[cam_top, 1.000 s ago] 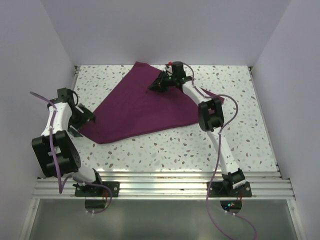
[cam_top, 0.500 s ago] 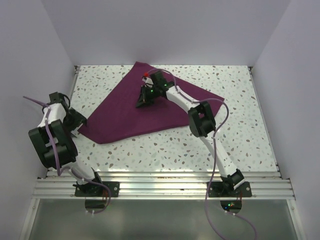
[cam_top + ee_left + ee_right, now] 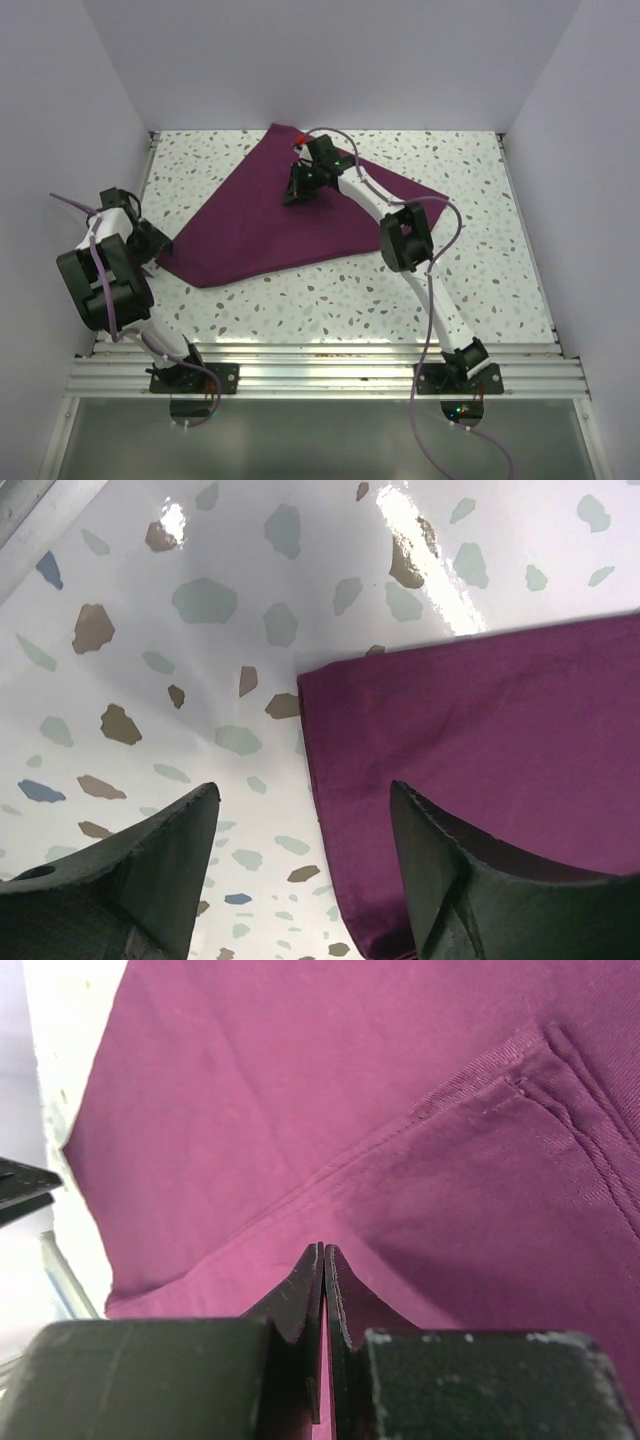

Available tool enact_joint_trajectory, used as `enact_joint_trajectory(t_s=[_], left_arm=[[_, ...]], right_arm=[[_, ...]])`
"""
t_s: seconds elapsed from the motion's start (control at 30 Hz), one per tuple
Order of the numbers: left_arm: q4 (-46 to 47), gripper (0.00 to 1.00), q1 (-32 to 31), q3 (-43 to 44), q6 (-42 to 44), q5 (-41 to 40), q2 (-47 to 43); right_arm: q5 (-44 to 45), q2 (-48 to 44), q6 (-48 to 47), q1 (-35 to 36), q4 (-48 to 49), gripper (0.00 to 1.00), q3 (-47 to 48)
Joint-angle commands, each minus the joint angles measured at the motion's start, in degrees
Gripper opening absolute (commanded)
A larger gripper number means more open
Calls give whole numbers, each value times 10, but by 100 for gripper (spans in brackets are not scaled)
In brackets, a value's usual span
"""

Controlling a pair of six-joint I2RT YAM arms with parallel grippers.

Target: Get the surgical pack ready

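The surgical pack is a plum-purple cloth (image 3: 250, 225), folded into a flat, roughly triangular sheet on the speckled table (image 3: 400, 290). My right gripper (image 3: 293, 196) hovers over the cloth's far middle. In the right wrist view its jaws (image 3: 323, 1250) are pressed together above a stitched hem of the cloth (image 3: 300, 1090), with nothing visibly pinched. My left gripper (image 3: 158, 245) is at the cloth's left corner. In the left wrist view it (image 3: 302, 790) stands open, one finger over the bare table and the other over the cloth (image 3: 480, 730) edge.
Pale walls close in the table on the left, right and far sides. A metal rail (image 3: 320, 370) carrying both arm bases runs along the near edge. The right arm's elbow (image 3: 405, 235) hangs over the cloth's right part.
My right gripper moved over the cloth toward the near side and shut. My left arm drew back slightly to the left and its jaws narrowed a little.
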Motion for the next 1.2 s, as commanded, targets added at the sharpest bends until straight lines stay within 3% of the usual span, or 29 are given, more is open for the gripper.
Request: enact_joint_trajectory(t_s=[0.0,0.13,0.47,0.53,0.57,0.67,0.7,0.87,1.17], left_arm=[[37,72,7,-1,31,-1,12],[46,70,11,8,35,-2,34],[86,46,12,7,42,24,93],[91,39,12,8,46,25,101],[93,30,12,8,47,25,106],[90,14,12,19,50,25,114],[83,0,12,22,50,38,115],[49,0,11,35,42,50,79],[-18,0,-23,50,-14,62,-76]], right_arm=[[29,19,-23,10,-12,1,27],[36,24,-24,13,-10,1,20],[43,31,-28,15,-14,1,21],[46,32,-30,14,-16,1,20],[48,32,-31,14,-16,1,18],[50,34,-35,15,-20,1,12],[53,34,-36,16,-22,1,12],[65,38,-40,16,-26,1,2],[82,40,-55,15,-55,1,0]])
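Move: The near-left corner of the purple cloth lies about 3 cm ahead of my open left hand, 2 cm to its left and 3 cm below. The table's left rail runs level with that hand, some 8 cm to its left. The cloth's near bend is 9 cm to its right and 3 cm back. My shut right hand hovers about 2 cm over the cloth's folded layer; the left corner lies roughly 17 cm back and 32 cm to its left. I sink my left hand about 2.5 cm while easing forward over the cloth's corner, close its fingers fully to pinch the cloth just inside the tip, then lift about 5 cm, gathering speed and drifting slightly right. Meanwhile I drop my shut right hand about 2.5 cm onto the folded layer and hold it there, pressing the cloth down. ##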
